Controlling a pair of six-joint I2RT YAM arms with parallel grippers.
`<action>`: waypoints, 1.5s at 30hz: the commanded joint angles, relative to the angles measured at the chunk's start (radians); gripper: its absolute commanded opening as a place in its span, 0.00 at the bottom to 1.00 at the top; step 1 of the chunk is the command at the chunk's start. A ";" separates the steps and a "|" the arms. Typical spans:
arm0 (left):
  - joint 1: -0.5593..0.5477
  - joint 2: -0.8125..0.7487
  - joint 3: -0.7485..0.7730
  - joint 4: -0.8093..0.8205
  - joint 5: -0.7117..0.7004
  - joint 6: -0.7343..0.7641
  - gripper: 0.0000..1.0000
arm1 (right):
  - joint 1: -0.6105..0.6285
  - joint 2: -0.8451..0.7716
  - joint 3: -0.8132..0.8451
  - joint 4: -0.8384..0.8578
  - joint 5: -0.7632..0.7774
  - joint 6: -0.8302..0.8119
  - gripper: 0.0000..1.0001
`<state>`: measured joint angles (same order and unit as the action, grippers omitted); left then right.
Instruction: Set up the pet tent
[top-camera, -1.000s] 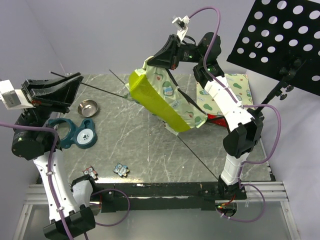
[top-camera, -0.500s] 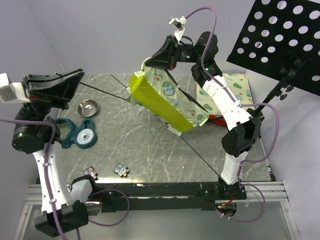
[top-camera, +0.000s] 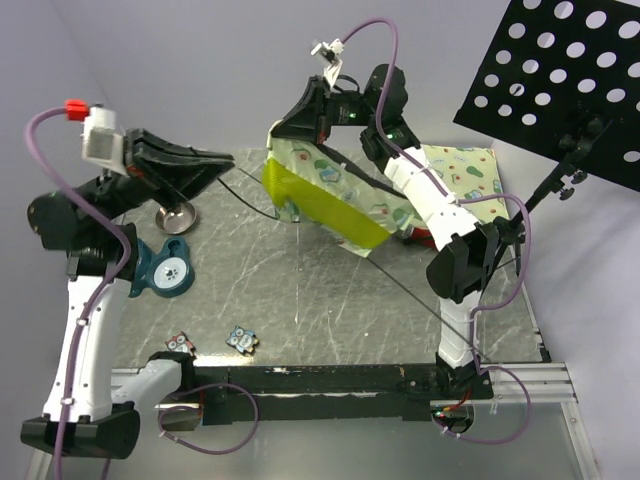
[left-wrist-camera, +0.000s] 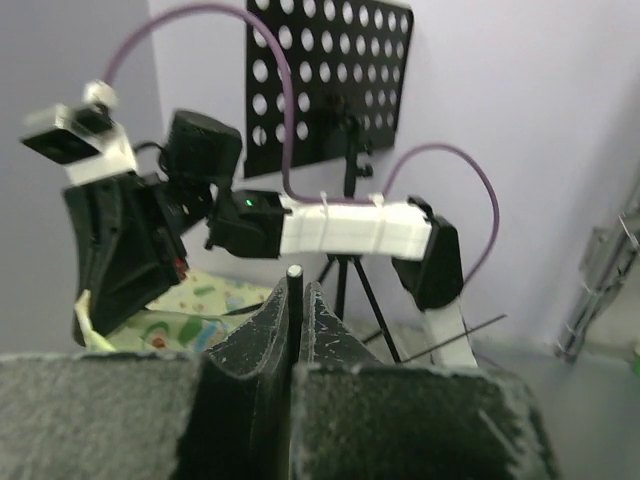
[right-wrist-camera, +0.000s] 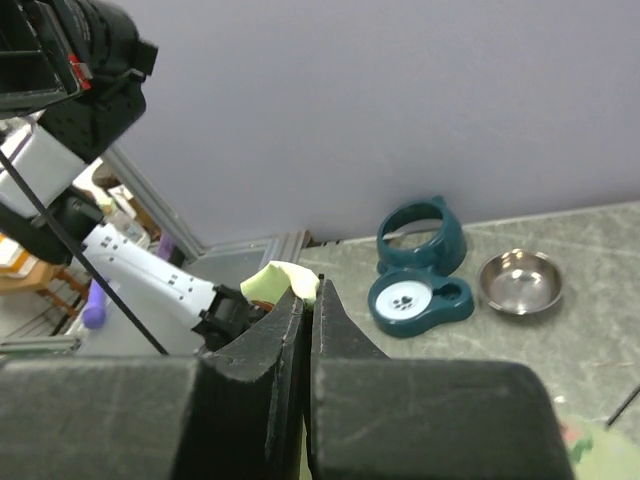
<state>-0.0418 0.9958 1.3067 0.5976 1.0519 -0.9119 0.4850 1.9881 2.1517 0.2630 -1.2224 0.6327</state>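
Observation:
The pet tent (top-camera: 325, 195), cream avocado-print fabric with a lime-yellow panel, hangs half lifted over the back of the table. My right gripper (top-camera: 279, 133) holds it up by its top left corner. In the right wrist view that gripper (right-wrist-camera: 308, 290) is shut on a fold of cream fabric (right-wrist-camera: 280, 280). My left gripper (top-camera: 220, 164) is raised at the left, level with the tent. In the left wrist view it (left-wrist-camera: 297, 290) is shut on a thin black pole (left-wrist-camera: 293, 272) whose white tip sticks out past the fingertips. A pole (top-camera: 400, 288) also runs along the table under the tent.
A flat avocado-print mat (top-camera: 470, 185) lies at the back right, beside something red (top-camera: 420, 238). A steel bowl (top-camera: 175, 215) and a teal feeder (top-camera: 165, 270) sit at the left. Two small toys (top-camera: 180, 345) (top-camera: 241, 340) lie near the front edge. A black perforated stand (top-camera: 570, 70) rises at the right.
My left arm has swung right toward the tent, and its jaws have shut on the pole. My right gripper has carried the tent's corner down and left.

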 joint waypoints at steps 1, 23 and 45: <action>-0.065 0.090 0.048 -0.404 0.171 0.137 0.01 | 0.035 -0.047 -0.012 0.099 0.012 0.010 0.00; -0.194 0.325 -0.280 -0.360 0.327 -0.226 0.01 | 0.049 -0.199 -0.296 0.300 0.083 0.078 0.00; -0.280 0.302 -0.463 -0.283 0.333 -0.311 0.01 | 0.046 -0.248 -0.375 0.324 0.152 0.081 0.00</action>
<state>-0.2520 1.2774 0.9333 0.4961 1.2507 -1.1259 0.5350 1.8870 1.7336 0.3653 -1.2842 0.6945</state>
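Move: The left hand, holding the pole's end, has the tent's near left edge about 6 cm ahead, 7 to its right and 22 below. The tent corner in the right hand lies some 13 cm ahead, 7 right and 8 below the left hand. From the right hand, that near left edge is about 7 cm back, straight in line sideways, and 14 below. Pole still pinched, the left hand dives some 22 cm towards the tent's edge while the right lowers the corner. ##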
